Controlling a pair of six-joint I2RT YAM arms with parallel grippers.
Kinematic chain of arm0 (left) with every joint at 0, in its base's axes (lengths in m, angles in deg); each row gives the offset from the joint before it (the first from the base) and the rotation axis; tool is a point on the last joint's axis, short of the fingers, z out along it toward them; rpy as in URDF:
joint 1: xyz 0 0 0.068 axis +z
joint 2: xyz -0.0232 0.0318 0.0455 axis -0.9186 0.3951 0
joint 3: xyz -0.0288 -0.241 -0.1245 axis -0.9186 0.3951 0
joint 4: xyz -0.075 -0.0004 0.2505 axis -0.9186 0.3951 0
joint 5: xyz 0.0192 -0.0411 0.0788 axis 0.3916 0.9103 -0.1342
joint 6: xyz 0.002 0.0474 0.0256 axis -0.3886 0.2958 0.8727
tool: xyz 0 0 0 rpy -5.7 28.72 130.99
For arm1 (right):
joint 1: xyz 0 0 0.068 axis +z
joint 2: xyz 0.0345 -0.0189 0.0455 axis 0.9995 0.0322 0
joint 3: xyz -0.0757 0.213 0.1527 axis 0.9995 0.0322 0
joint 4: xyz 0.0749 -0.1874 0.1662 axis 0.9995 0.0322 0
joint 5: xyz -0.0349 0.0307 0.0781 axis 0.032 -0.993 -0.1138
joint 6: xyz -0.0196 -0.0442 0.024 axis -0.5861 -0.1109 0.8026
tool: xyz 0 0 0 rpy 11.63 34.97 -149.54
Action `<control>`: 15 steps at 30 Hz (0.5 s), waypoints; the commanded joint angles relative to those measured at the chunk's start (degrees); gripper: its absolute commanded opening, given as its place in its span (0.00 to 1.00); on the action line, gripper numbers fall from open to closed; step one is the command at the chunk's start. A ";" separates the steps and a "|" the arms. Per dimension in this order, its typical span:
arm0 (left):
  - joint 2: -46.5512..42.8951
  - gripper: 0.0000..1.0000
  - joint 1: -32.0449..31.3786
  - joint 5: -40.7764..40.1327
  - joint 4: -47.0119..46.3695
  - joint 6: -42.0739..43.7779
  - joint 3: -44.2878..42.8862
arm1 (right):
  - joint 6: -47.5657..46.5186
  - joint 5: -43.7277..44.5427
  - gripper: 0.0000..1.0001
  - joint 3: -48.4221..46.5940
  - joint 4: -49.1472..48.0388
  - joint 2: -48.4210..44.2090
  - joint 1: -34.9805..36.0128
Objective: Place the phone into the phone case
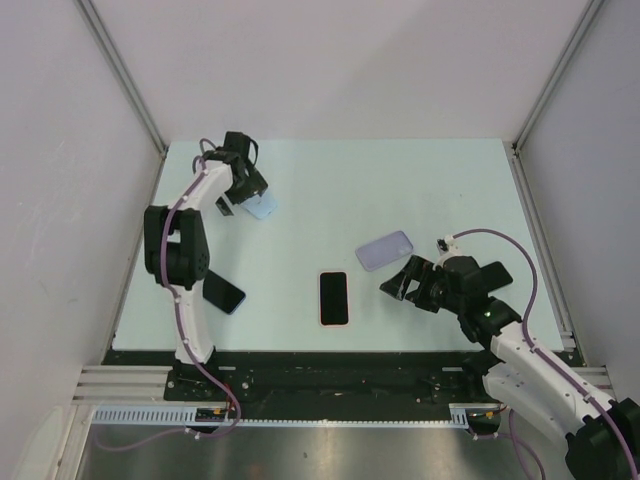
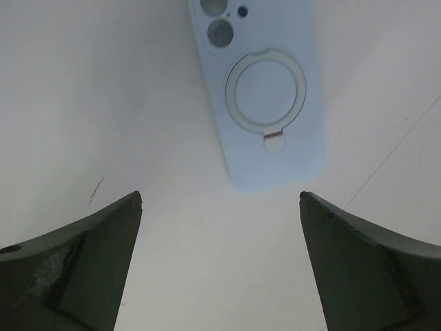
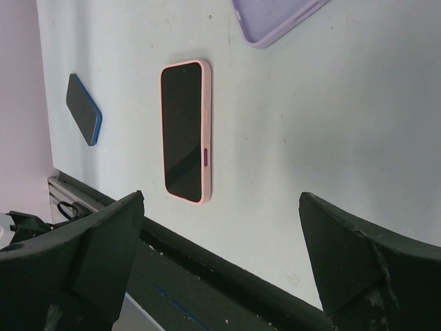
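A light blue phone case point(image 1: 262, 207) lies back up at the far left of the table. In the left wrist view this case point(image 2: 265, 89) shows its ring and camera holes, just beyond my left gripper point(image 2: 220, 196), which is open and empty. A phone with a pink rim point(image 1: 333, 298) lies screen up at the near middle. A dark phone with a blue edge point(image 1: 224, 292) lies by the left arm. An empty lilac case point(image 1: 385, 250) sits right of centre. My right gripper point(image 1: 403, 285) is open beside it, holding nothing; its wrist view shows the pink-rimmed phone point(image 3: 186, 131).
The table's black front rail point(image 3: 207, 269) runs just below the right gripper point(image 3: 222, 196). The blue-edged phone point(image 3: 84, 109) and lilac case point(image 3: 275, 17) sit at the edges of that view. White walls with metal posts point(image 1: 125, 70) enclose the table.
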 commanded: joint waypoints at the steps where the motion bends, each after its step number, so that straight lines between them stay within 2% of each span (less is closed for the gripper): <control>1: 4.53 1.00 0.47 -1.74 2.93 -0.35 -10.28 | -1.80 1.11 0.98 -1.95 -0.86 1.57 -0.26; 15: 18.77 1.00 0.47 -1.39 5.39 -3.51 -23.04 | -3.47 0.32 0.98 -2.57 -1.04 3.51 -1.67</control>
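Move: The light-blue phone case lies about 7 cm ahead of the left hand, 2 cm to its left and roughly 6 cm below. The loose dark phone is some 25 cm back from this hand and 5 cm to its left. The phone in the pink case is about 26 cm back and 25 cm to this hand's right. From the right hand the blue case is around 33 cm ahead, 42 cm to the left and 9 cm lower. Nothing is touched yet: the left hand heads forward for the blue case with its fingers still wide open, about 6 cm in all. It goes almost level at first, then slows and sinks some 3 cm towards the case, its tilt unchanged. ##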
